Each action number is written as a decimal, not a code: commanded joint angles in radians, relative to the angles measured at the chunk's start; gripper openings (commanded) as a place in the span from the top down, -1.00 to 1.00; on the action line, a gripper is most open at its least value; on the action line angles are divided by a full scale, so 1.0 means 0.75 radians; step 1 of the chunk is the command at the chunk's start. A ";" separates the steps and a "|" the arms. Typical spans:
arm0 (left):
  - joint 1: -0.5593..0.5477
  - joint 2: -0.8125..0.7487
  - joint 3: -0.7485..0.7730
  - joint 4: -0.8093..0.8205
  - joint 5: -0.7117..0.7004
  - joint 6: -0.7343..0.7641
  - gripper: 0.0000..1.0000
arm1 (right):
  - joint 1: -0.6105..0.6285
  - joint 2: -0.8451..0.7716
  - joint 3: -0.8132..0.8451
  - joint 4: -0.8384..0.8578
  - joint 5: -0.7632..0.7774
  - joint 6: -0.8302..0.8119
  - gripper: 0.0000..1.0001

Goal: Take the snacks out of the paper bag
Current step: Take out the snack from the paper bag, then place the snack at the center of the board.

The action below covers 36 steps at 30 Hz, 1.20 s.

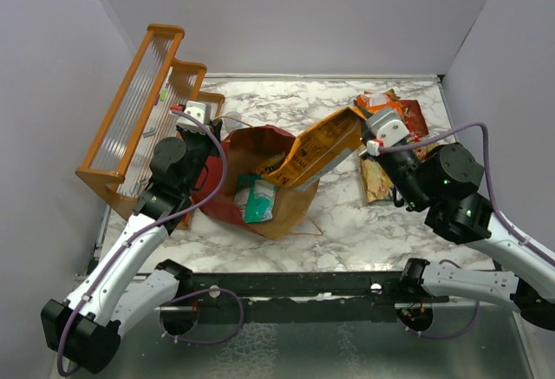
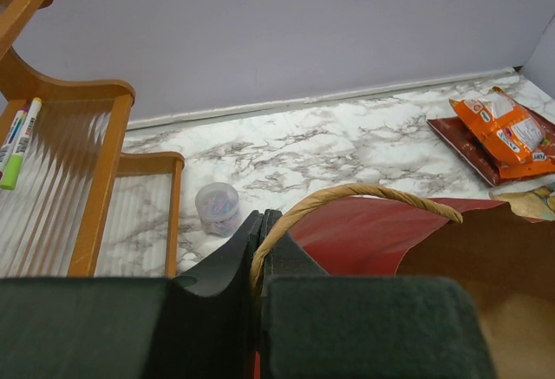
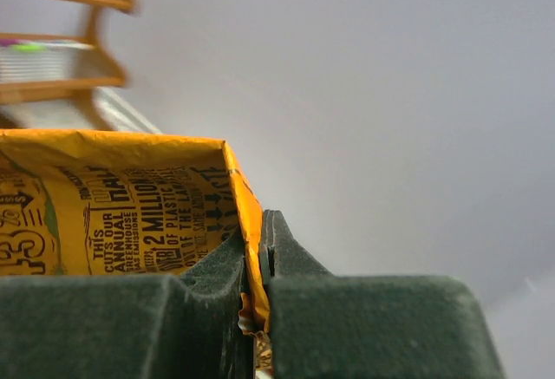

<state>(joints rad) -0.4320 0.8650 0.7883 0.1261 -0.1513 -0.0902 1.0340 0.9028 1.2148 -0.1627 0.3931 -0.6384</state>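
Note:
The paper bag [image 1: 227, 209] stands on the marble table, dark red outside, brown inside, mouth facing up. My left gripper [image 1: 211, 136] is shut on its twine handle [image 2: 364, 192], which runs between the jaws [image 2: 261, 223]. A teal packet [image 1: 257, 199] lies inside the bag. My right gripper [image 1: 364, 136] is shut on the top edge of the large orange-yellow chip bag [image 1: 316, 149], holding it lifted, its lower end over the bag's mouth. In the right wrist view the yellow bag [image 3: 121, 214] is pinched between the jaws [image 3: 260, 249].
An orange packet [image 2: 507, 127] lies on a dark red Doritos bag [image 2: 460, 140] at the back right, and another packet [image 1: 377, 179] sits under my right arm. The orange wooden rack [image 1: 130, 119] holding markers [image 2: 22, 140] stands at the left, with a small plastic jar [image 2: 218, 208] beside it.

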 commanded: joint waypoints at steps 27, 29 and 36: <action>0.018 -0.098 -0.047 0.003 0.048 -0.008 1.00 | -0.777 0.031 -0.279 -0.383 0.398 1.013 0.97; 0.014 -0.105 -0.047 0.001 0.047 -0.008 1.00 | -0.780 -0.014 -0.295 -0.459 0.441 1.094 0.97; 0.000 -0.120 -0.049 0.000 0.038 0.002 1.00 | -0.781 -0.131 -0.320 -0.762 0.449 1.456 0.97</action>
<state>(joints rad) -0.4278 0.7952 0.7597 0.1242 -0.1226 -0.0948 0.4561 0.8383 0.9886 -0.5766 0.7269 0.2142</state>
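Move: The yellow snack bag already hangs from the right fingers, its far end over the paper bag's mouth. The gold chips bag it is taken towards lies about 13 cm ahead, 19 cm right and 43 cm below. The red peanut packet on its far part is some 19 cm ahead and 22 cm right; the red Doritos bag is about 28 cm ahead and 19 cm right. The paper bag is 7 cm ahead and 19 cm left. From the left hand, the gold chips bag is roughly 48 cm right, 4 cm ahead. Keeping its pinch on the yellow snack bag's edge, the right hand swings it about 20 cm right, away from the paper bag and over to the gold chips bag. It arcs forward first, then sinks about 17 cm and draws partly back, turning some 55 degrees clockwise and tipping down. The left fingers keep hold of the paper bag's handle, easing back slightly. ##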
